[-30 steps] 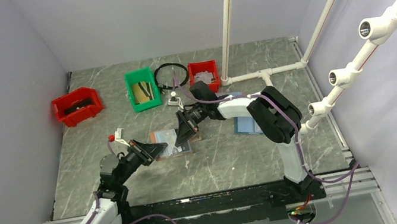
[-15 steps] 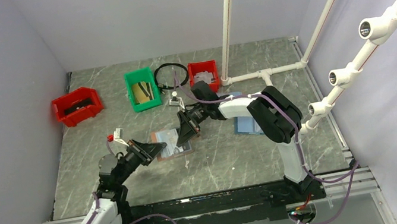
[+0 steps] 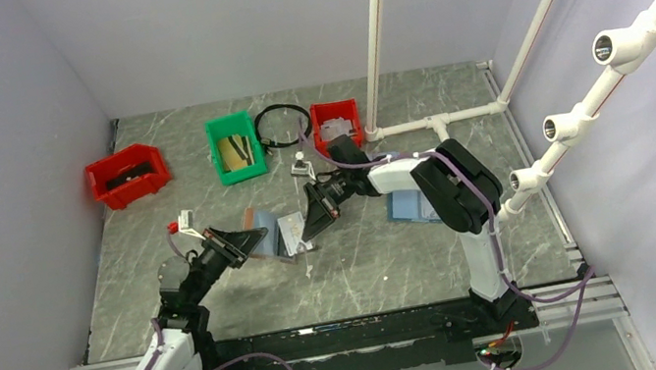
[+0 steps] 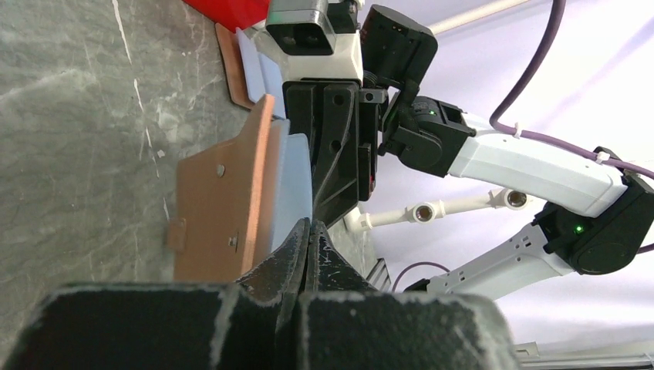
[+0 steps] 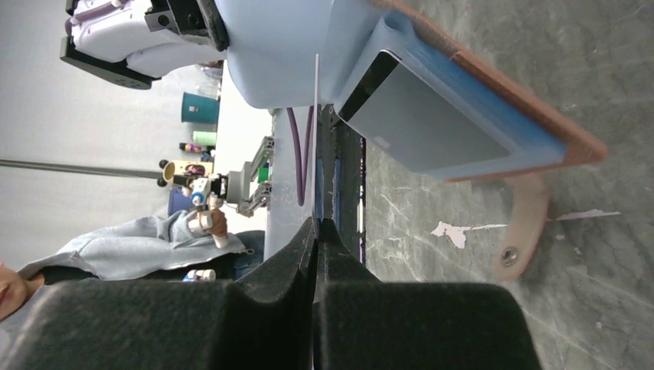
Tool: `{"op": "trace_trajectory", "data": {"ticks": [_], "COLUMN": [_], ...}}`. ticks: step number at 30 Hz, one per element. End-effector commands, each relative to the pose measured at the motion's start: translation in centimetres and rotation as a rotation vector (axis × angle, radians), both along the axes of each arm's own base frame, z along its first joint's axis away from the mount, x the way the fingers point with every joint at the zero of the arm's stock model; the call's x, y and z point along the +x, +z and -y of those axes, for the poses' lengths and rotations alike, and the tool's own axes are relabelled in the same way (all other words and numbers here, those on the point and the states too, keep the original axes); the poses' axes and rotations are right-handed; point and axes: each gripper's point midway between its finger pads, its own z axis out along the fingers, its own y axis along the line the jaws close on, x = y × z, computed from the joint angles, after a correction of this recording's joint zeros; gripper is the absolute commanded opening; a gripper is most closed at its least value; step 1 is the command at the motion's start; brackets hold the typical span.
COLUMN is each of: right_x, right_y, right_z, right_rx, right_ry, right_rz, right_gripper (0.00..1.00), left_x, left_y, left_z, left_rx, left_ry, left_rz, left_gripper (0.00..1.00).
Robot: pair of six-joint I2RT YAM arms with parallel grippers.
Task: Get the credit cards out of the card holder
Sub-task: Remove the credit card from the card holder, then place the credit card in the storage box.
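Note:
The card holder (image 3: pixel 260 226) is raised off the table, its reddish-brown cover (image 4: pixel 220 204) on edge and its pale blue page (image 4: pixel 293 181) facing the right arm. My left gripper (image 4: pixel 310 225) is shut on the holder's near edge (image 3: pixel 251 241). My right gripper (image 5: pixel 317 223) is shut on a thin pale credit card (image 5: pixel 316 131), seen edge-on and drawn out of the pocket (image 3: pixel 294 233). Another grey credit card (image 5: pixel 432 127) sits in the holder's pocket, above the side tab (image 5: pixel 524 223).
Two red bins (image 3: pixel 127 174) (image 3: pixel 336 124), a green bin (image 3: pixel 236 147) and a black cable ring (image 3: pixel 282 123) line the back. A blue-covered holder (image 3: pixel 407 205) lies under the right arm. White pipes (image 3: pixel 433 119) stand at the right.
The right gripper has pulled back to the right with the pale card, sliding it out of the holder. The left gripper has lifted the holder and shifted it a little left.

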Motion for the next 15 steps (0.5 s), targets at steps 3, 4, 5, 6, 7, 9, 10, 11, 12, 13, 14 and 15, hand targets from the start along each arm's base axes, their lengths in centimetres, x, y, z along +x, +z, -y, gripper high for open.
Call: {"op": "trace_trajectory", "data": {"ticks": [3,4,5,6,7,9,10,11,12,13,14,15], "right_x": [0.5,0.7,1.0,1.4,1.9,2.7,3.2,3.8,4.6,5.3,6.2,7.1], "right_y": [-0.2,-0.4,-0.6,-0.9,-0.8,-1.2,-1.4,-1.5,-1.5,-1.5,-1.5,-1.4], "right_z": [0.2,0.2,0.3,0.4,0.5,0.9,1.2,1.3,1.6,1.9,2.2,2.6], "right_rx": [-0.006,-0.023,-0.043,-0.066,-0.082,-0.134,-0.162,-0.191,-0.217,-0.243,-0.272,-0.300], "right_ry": [0.013,0.013,0.011,0.010,0.009,0.013,0.008,0.001,-0.010,-0.023,-0.041,-0.060], "right_rz": [0.106,0.140,0.177,0.226,0.276,0.353,0.385,0.417,0.446,0.472,0.501,0.525], "right_gripper": [0.00,0.00,0.00,0.00,0.00,0.00,0.00,0.00,0.00,0.00,0.00,0.00], "left_x": [-0.3,-0.3,-0.4,-0.4,-0.4,-0.5,-0.7,-0.5,-0.7,-0.8,-0.9,-1.0], "left_y": [-3.1,-3.4,-3.7,-4.1,-4.5,-5.7,-6.6,-6.4,-7.0,-7.5,-8.0,-8.3], "left_z": [-0.6,-0.6,-0.7,-0.8,-1.0,-1.4,-1.6,-1.8,-2.1,-2.3,-2.7,-3.0], "left_rx": [0.012,0.019,0.022,0.030,0.038,0.063,0.078,0.090,0.111,0.129,0.150,0.169], "left_ry": [0.031,0.034,0.038,0.045,0.056,0.076,0.086,0.099,0.112,0.125,0.142,0.157], "left_rz": [-0.104,-0.116,-0.134,-0.156,-0.180,-0.236,-0.275,-0.291,-0.326,-0.356,-0.387,-0.410], "left_gripper": [0.00,0.00,0.00,0.00,0.00,0.00,0.00,0.00,0.00,0.00,0.00,0.00]}}
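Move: The right gripper pinches the pulled-out credit card, its middle about 2 cm left and 1 cm ahead of the pads. The small red box lies some 29 cm ahead, 11 cm right and 9 cm lower, and the green box equally far ahead but 13 cm left. The card holder, held by a blue page in the left gripper, sits about 2 cm right of that gripper, 1 cm ahead and 4 cm below; the credit card is 6 cm right of it, 1 cm ahead and 5 cm below. Carry the pinched credit card forward about 4 cm with the right gripper after a brief slight dip, away from the card holder and towards the red box, tipping the fingertips down some 20 degrees. Meanwhile lower the left gripper about 6 cm towards the table, easing a little left and pitching down, still pinching the holder's blue page. Keep both grippers shut. ##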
